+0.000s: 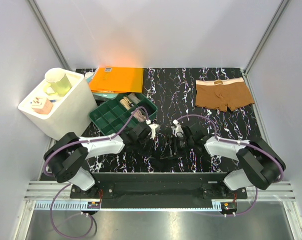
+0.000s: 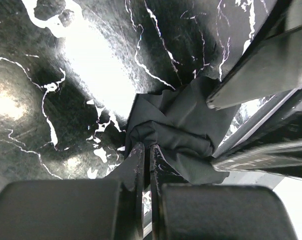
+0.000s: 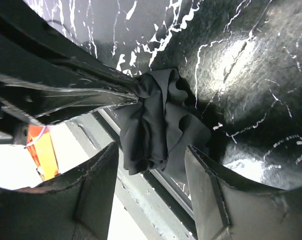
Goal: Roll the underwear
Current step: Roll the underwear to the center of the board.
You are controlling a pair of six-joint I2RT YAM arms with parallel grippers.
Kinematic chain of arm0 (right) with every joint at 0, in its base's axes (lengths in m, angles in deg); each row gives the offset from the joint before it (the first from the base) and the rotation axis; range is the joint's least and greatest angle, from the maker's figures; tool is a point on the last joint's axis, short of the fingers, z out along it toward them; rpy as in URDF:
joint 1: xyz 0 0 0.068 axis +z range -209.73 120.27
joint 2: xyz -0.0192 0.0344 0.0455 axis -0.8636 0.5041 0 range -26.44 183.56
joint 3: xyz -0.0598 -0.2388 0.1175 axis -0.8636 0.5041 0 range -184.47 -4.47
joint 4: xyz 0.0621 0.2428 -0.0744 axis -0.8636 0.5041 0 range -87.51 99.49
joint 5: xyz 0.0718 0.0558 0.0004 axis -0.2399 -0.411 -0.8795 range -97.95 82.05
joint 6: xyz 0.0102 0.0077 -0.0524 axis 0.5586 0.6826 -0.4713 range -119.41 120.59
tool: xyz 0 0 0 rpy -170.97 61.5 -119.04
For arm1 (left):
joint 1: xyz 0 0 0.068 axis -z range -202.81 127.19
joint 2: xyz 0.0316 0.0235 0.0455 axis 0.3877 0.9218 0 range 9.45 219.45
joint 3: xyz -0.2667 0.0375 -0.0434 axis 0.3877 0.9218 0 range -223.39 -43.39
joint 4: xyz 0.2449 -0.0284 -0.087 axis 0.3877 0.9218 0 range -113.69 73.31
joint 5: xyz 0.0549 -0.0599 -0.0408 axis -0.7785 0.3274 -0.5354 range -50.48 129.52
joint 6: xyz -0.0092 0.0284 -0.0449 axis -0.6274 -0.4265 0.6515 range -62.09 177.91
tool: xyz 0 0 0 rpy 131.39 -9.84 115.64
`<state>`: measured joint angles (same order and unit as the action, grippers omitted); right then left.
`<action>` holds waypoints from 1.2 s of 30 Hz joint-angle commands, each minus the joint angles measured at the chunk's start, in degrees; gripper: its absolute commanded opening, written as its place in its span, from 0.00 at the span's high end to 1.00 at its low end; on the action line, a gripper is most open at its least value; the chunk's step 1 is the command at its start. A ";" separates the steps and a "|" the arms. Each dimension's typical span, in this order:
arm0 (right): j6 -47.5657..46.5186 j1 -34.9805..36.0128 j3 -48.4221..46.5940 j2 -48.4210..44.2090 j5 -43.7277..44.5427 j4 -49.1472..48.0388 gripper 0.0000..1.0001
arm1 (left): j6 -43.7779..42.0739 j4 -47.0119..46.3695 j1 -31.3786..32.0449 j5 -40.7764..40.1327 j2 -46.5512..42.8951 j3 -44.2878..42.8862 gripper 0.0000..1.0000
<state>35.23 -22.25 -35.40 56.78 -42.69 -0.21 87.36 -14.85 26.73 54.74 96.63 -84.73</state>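
Note:
The black underwear (image 2: 181,125) lies bunched into a crumpled wad at the table's front edge (image 1: 166,162). My left gripper (image 2: 146,147) is shut on a fold at the wad's edge, low over the mat (image 1: 158,147). My right gripper (image 3: 151,152) stands open, one finger on either side of the wad (image 3: 156,120), and neither finger presses on the cloth. In the top view it meets the left one from the right (image 1: 175,149). The brown underwear (image 1: 223,95), with a pale waistband, lies flat at the back right, far from both grippers.
A green compartment tray (image 1: 121,112) sits just behind the left arm, with an orange folder (image 1: 115,79) beyond it. A white box (image 1: 55,107) holding a pale green mug (image 1: 58,81) stands at the left. The metal rail of the table's front edge (image 3: 140,200) runs just in front of the wad.

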 commanded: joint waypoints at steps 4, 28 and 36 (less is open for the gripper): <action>0.43 -0.03 1.49 -7.54 4.42 4.11 0.43 | -1.68 3.11 1.17 -2.57 0.01 -2.78 1.00; 1.75 0.58 5.10 5.02 5.83 -5.03 0.87 | -1.07 8.91 5.48 -4.59 6.60 -12.44 1.00; 1.40 0.67 4.84 3.80 7.05 -3.37 0.82 | 0.17 10.58 5.66 -4.94 9.15 -14.73 1.00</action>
<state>38.18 -21.90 -31.49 60.74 -40.83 -6.24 86.66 -5.08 31.95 50.81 104.41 -96.73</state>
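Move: The bunched underwear's middle lies about 2 cm back, 3 cm to the left and 3 cm below the open right hand. From the left hand, already shut on its left edge, it is some 5 cm to the right, 3 cm back and slightly lower. The green tray stands about 16 cm ahead and 12 cm left of the left hand; the brown shorts lie 26 cm ahead and 22 cm right of the right hand. Right hand lifts briefly, then sinks 4 cm, closing on the underwear; left, still pinching, shifts 3 cm right. ##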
